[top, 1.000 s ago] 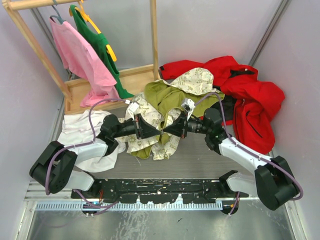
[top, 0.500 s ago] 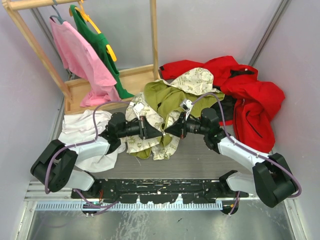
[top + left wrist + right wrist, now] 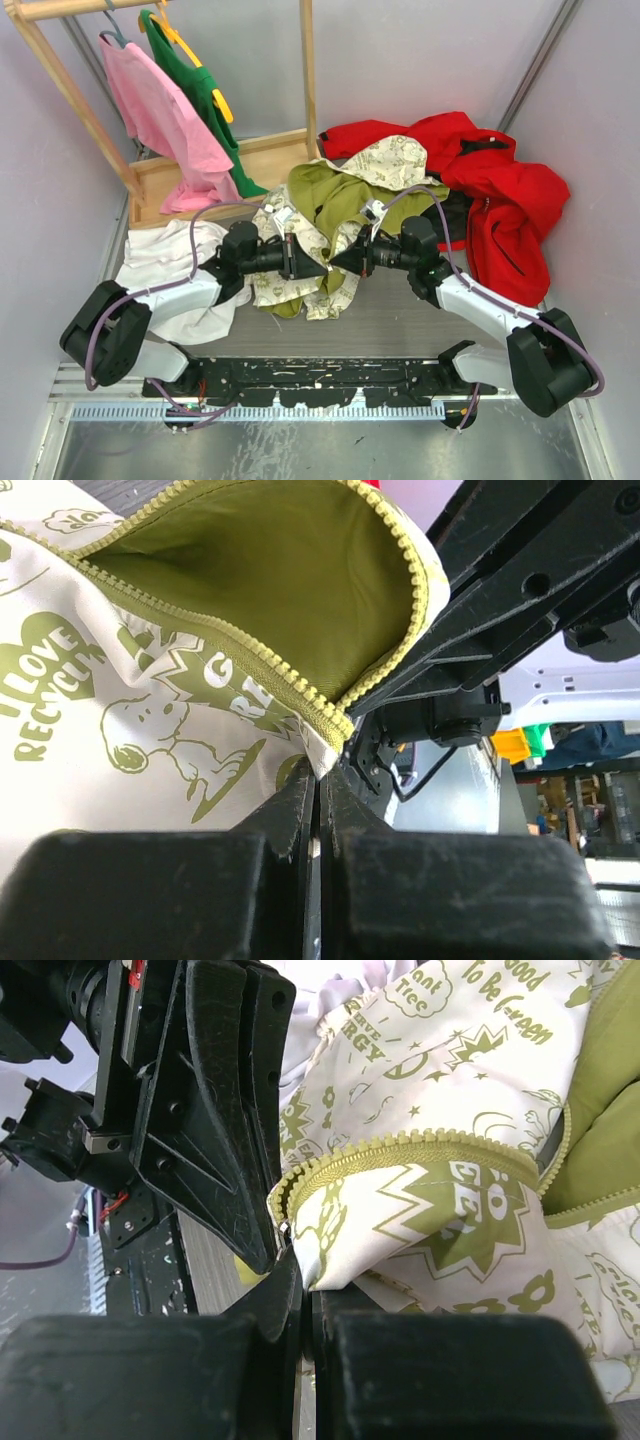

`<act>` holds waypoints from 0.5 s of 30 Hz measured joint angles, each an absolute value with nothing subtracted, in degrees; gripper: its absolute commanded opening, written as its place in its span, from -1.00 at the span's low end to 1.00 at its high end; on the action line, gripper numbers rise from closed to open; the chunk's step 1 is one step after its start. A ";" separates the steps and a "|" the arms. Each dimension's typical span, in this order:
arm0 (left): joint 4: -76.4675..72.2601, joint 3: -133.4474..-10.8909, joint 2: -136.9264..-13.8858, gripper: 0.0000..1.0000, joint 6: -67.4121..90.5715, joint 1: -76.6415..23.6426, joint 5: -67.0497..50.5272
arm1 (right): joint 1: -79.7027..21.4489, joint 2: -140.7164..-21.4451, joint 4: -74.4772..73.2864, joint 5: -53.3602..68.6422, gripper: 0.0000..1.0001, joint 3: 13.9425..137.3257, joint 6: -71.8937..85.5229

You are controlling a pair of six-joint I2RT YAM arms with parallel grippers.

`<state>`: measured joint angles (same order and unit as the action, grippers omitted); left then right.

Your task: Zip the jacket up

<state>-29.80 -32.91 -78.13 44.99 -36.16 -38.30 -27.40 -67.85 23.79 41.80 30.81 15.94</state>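
The jacket (image 3: pixel 330 195), olive-green inside and cream with olive prints outside, lies crumpled at the table's middle. My left gripper (image 3: pixel 318 267) and right gripper (image 3: pixel 336 263) meet tip to tip at its near hem. In the left wrist view my left gripper (image 3: pixel 319 780) is shut on the cream corner of the jacket (image 3: pixel 150 710) below the olive zipper teeth (image 3: pixel 300 695). In the right wrist view my right gripper (image 3: pixel 305 1285) is shut on the other cream edge of the jacket (image 3: pixel 440 1210), beside a small metal zipper part (image 3: pixel 286 1228).
A bright red jacket (image 3: pixel 500 200) lies at the right. A plain white garment (image 3: pixel 165 270) lies at the left under my left arm. A wooden rack (image 3: pixel 60 75) at the back left holds a pink shirt (image 3: pixel 155 115) and a green shirt (image 3: pixel 205 95).
My left gripper has barely moved sideways with its jacket edge, and its tip still meets the right gripper. The right gripper has barely moved.
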 measured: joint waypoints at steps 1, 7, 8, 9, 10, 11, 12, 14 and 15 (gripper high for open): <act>-29.69 -33.17 -78.30 -1.00 45.63 -36.16 -38.30 | -27.40 -67.85 23.66 41.56 -0.65 30.81 15.53; -28.60 -33.80 -81.34 -1.00 48.99 -36.75 -40.53 | -26.72 -65.25 21.32 36.01 0.02 31.09 11.79; -28.49 -33.80 -81.80 -1.00 49.54 -36.75 -40.88 | -26.57 -64.03 20.71 35.00 0.07 31.20 10.87; -28.40 -33.80 -82.06 -1.00 50.09 -36.77 -41.15 | -26.46 -62.78 20.18 34.13 0.10 31.31 10.07; -28.36 -33.80 -82.30 -1.00 50.48 -36.77 -41.47 | -26.44 -60.93 19.49 33.10 0.13 31.33 8.95; -28.36 -33.80 -82.32 -1.00 50.85 -36.77 -41.69 | -26.55 -59.16 18.65 32.34 0.15 31.33 7.88; -28.40 -33.80 -82.32 -1.00 51.20 -36.77 -41.89 | -26.68 -57.71 18.09 31.92 0.16 31.33 7.03; -28.40 -33.80 -82.35 -1.00 51.86 -36.75 -42.22 | -28.01 -54.43 17.65 30.55 0.17 30.89 4.43; -28.40 -33.80 -82.37 -1.00 52.07 -36.75 -42.35 | -29.34 -52.69 17.80 29.67 0.17 30.30 2.87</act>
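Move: At the jacket's front, the zip's bottom end sits right at both closed grippers: about 1 cm to the right of the left hand's point, and about 1 cm left and 1 cm back of the right's, level with both. From the right hand, the printed front panel's middle lies some 9 cm left, 2 cm farther out and 7 cm below; the jacket's green body is roughly 13 cm ahead, 6 cm right and 9 cm down. Letting go of the cloth edge at the zip's bottom, the right fingers spread wide; that hand slips forward and right about 2 cm, then climbs away some 5 cm while drawing back, rolling about 20 degrees so its top tips towards the base. Meanwhile the left keeps its pinch on the zip end, easing it down and back about 1.5 cm with a 10-degree roll, top tipping forward. ##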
